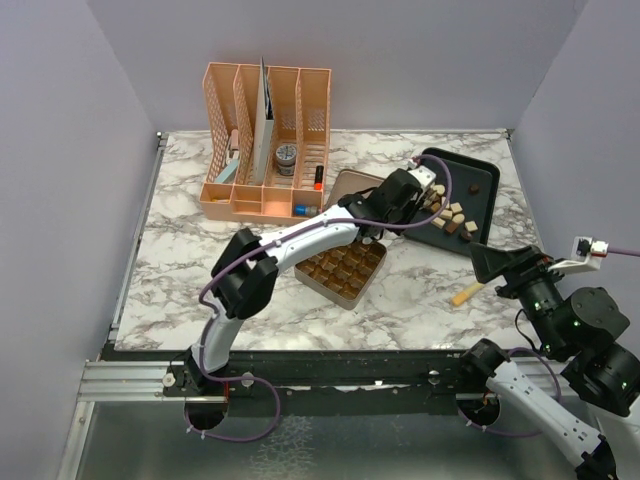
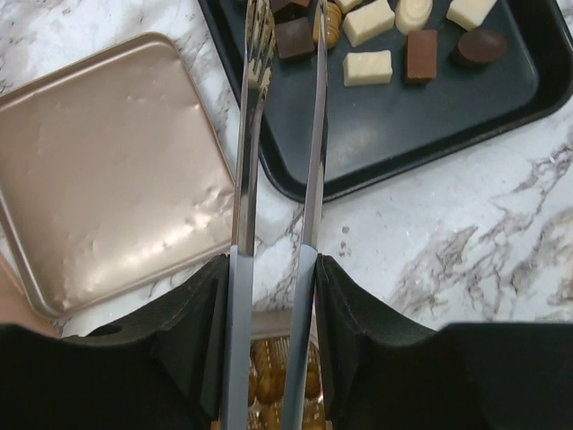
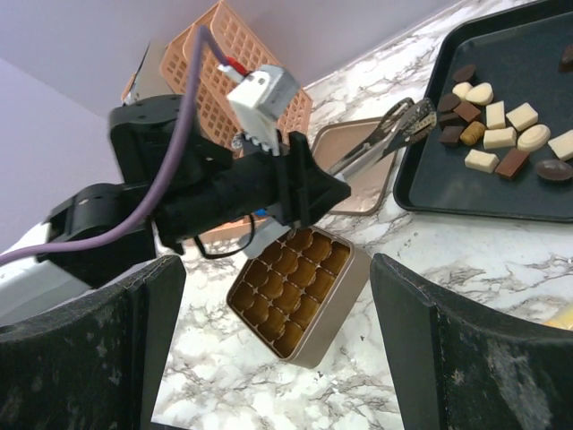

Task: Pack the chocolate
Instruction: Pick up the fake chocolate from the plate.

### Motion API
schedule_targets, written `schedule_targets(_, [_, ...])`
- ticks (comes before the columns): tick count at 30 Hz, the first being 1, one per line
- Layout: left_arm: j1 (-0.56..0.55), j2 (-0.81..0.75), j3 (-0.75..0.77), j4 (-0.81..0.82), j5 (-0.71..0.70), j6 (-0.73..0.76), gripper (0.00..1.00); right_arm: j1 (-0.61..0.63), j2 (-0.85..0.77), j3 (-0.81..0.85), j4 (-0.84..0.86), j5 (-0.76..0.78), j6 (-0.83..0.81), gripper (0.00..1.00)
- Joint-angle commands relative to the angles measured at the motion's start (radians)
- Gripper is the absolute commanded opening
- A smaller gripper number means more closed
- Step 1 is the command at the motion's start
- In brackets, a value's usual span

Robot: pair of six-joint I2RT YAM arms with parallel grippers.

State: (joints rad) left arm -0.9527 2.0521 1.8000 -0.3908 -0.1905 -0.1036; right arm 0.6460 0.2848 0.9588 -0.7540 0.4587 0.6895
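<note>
The chocolate point(image 1: 450, 215) lies as several dark, light brown and cream pieces point(image 2: 368, 67) on a black tray point(image 1: 482, 180). My left gripper point(image 1: 400, 190) is shut on metal tongs point(image 2: 313, 134), which reach out over the tray's left edge. The tong tips stand either side of a dark brown piece point(image 2: 294, 38); contact cannot be told. The square gold tin point(image 1: 345, 268) sits open under the left arm, its cups point(image 3: 291, 291) empty. My right gripper point(image 3: 277, 358) hovers open at the right, away from the tin.
The tin's gold lid point(image 2: 116, 170) lies flat left of the tray. A peach desk organiser point(image 1: 265, 140) with small items stands at the back left. A short yellowish stick point(image 1: 467, 292) lies on the marble near the right gripper.
</note>
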Motion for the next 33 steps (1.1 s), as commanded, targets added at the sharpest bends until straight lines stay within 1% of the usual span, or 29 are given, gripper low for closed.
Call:
schedule_targets(1, [-0.007, 0.079, 0.105, 0.033, -0.017, 0.02, 0.44, -0.003, -0.012, 0.035, -0.034, 0.027, 0.004, 0.89])
schedule_targets(8, [-0.009, 0.168, 0.183, 0.017, -0.062, 0.019, 0.44, -0.003, -0.018, 0.036, -0.038, 0.026, 0.017, 0.88])
schedule_targets(21, [-0.013, 0.211, 0.168, 0.009, -0.06, 0.02, 0.44, -0.003, -0.026, 0.028, -0.039, 0.039, 0.016, 0.88])
schedule_targets(33, [-0.017, 0.281, 0.211, 0.007, -0.07, 0.021, 0.46, -0.003, -0.038, 0.035, -0.056, 0.053, 0.024, 0.88])
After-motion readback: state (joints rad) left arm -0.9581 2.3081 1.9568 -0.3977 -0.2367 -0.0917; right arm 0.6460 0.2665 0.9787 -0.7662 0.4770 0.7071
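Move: The left gripper still holds the tongs, which reach out ahead, right and down. The dark square chocolate at the pile's near-left corner lies about 10 cm ahead, 9 cm right and 15 cm below the left hand. From that chocolate, the caramel piece is 2 cm right, the white block 3 cm right and 4 cm nearer, the brown bar 6 cm right and 5 cm nearer. From the right hand it is some 28 cm ahead, 4 cm left, 32 cm below. Lower the left gripper about 8 cm, easing the tongs some 2 cm forward and 2 cm right over the first part, then taking them almost straight down so the parted tips come to the dark square chocolate. Keep the grip and the tong gap unchanged, rolling the wrist only about 5 degrees, left side up. ##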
